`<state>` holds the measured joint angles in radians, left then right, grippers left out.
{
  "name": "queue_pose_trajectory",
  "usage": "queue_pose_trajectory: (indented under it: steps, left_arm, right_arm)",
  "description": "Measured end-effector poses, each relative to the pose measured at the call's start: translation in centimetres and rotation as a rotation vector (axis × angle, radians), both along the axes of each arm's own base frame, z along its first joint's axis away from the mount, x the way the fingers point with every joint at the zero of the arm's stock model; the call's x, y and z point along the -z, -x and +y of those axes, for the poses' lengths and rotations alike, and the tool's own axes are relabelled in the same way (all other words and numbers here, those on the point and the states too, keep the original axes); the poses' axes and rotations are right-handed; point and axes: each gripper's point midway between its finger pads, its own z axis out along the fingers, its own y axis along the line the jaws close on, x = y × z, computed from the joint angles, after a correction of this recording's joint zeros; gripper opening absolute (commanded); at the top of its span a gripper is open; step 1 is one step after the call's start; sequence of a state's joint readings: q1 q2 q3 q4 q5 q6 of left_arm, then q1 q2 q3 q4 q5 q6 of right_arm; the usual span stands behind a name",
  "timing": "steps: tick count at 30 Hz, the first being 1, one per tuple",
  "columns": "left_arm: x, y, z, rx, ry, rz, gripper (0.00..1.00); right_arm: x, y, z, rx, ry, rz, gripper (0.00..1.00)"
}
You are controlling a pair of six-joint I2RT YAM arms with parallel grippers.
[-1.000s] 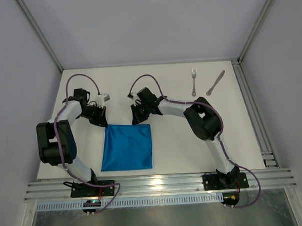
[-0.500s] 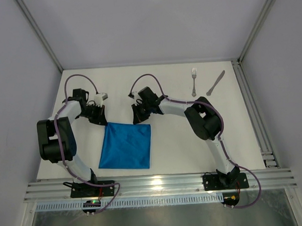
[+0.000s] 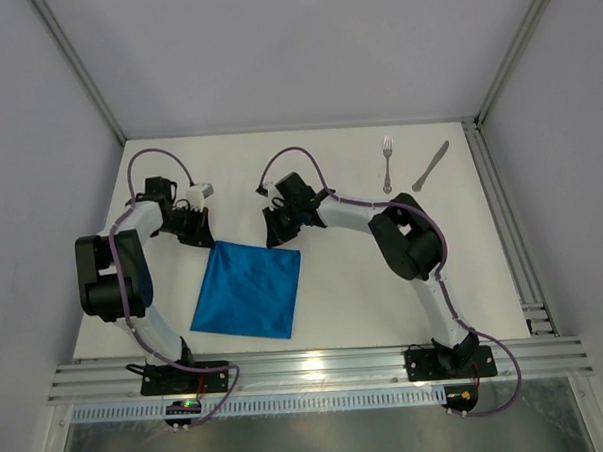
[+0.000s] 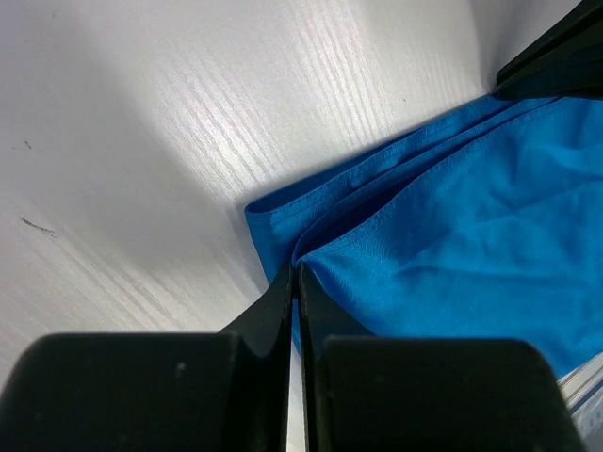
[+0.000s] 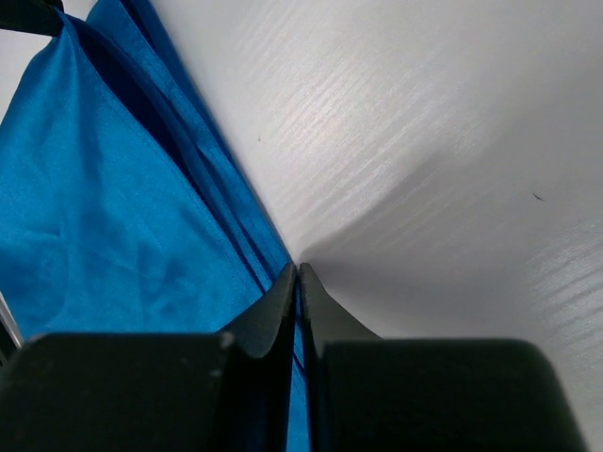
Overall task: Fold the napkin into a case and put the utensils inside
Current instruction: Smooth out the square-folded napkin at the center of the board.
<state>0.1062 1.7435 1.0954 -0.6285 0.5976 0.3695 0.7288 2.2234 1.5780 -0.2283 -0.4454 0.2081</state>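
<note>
The bright blue napkin (image 3: 246, 288) lies flat mid-table as a skewed square. My left gripper (image 3: 204, 240) is shut on its far left corner; in the left wrist view the cloth (image 4: 452, 217) bunches into folds at the closed jaws of that gripper (image 4: 295, 268). On the far edge, short of the right corner, my right gripper (image 3: 275, 242) is shut, and the right wrist view shows blue cloth (image 5: 104, 217) pinched between this gripper's (image 5: 298, 268) jaws. The utensils, a fork (image 3: 387, 162) and a knife (image 3: 430, 166), lie side by side at the far right, apart from both arms.
The white table (image 3: 355, 294) ends at a metal rail (image 3: 318, 370) in front and at another rail (image 3: 502, 227) on the right. Grey walls enclose the back and both sides. Purple cables loop over both arms.
The left gripper has drawn its corner a little further away and to the left. The napkin's near left corner swung left, so the square now looks skewed. The right gripper barely moved.
</note>
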Motion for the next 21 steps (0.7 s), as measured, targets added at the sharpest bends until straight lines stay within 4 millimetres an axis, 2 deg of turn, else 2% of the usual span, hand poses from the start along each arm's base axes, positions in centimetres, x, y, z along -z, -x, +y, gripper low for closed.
queue_pose_trajectory:
  steps: [3, 4, 7, 12, 15, 18, 21]
  left_arm:
    - [0.3, -0.1, 0.0, -0.003, 0.001, 0.005, 0.00]
    - [0.3, -0.1, 0.0, -0.004, 0.002, 0.006, 0.00]
    - [0.3, -0.2, 0.0, -0.006, 0.002, 0.003, 0.00]
    - [0.3, -0.3, 0.0, -0.018, 0.006, 0.009, 0.00]
    - [0.6, -0.4, 0.0, -0.022, 0.007, 0.009, 0.00]
    - [0.7, -0.5, 0.0, -0.023, 0.006, 0.010, 0.00]
    - [0.7, -0.6, 0.0, -0.024, 0.006, 0.008, 0.00]
  right_arm:
    - [-0.1, -0.4, -0.4, 0.018, 0.022, 0.000, 0.27]
    - [-0.2, -0.7, -0.6, 0.029, 0.028, -0.004, 0.37]
    - [-1.0, -1.6, -1.6, 0.076, 0.040, -0.014, 0.53]
    - [-3.7, -3.3, -4.8, 0.180, 0.067, -0.057, 0.60]
    - [-4.8, -2.9, -6.3, 0.214, 0.071, -0.074, 0.61]
    - [-3.8, -1.2, -7.4, 0.216, 0.089, -0.042, 0.62]
    - [-1.4, 0.7, -8.4, 0.214, 0.124, 0.022, 0.63]
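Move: The right hand's fingers are shut on the napkin's far edge. The napkin's far-right corner lies about 8 cm to their right, 1 cm back and 1 cm lower; its near-right corner is roughly 24 cm back and 4 cm right of the hand, and the napkin's middle some 11 cm back and 6 cm left. The left hand pinches the far-left corner; from it the far-right corner is about 23 cm right, 3 cm back and 2 cm below. The right hand spreads its fingers to well over half open, lets go of the napkin's far edge and hops right about 8 cm, swinging some 3 cm forward and 5 cm up before drawing back and sinking towards the far-right corner, the wrist turning slightly clockwise. Meanwhile the left hand keeps its pinch on the far-left corner, nearly still apart from easing down under a centimetre. ##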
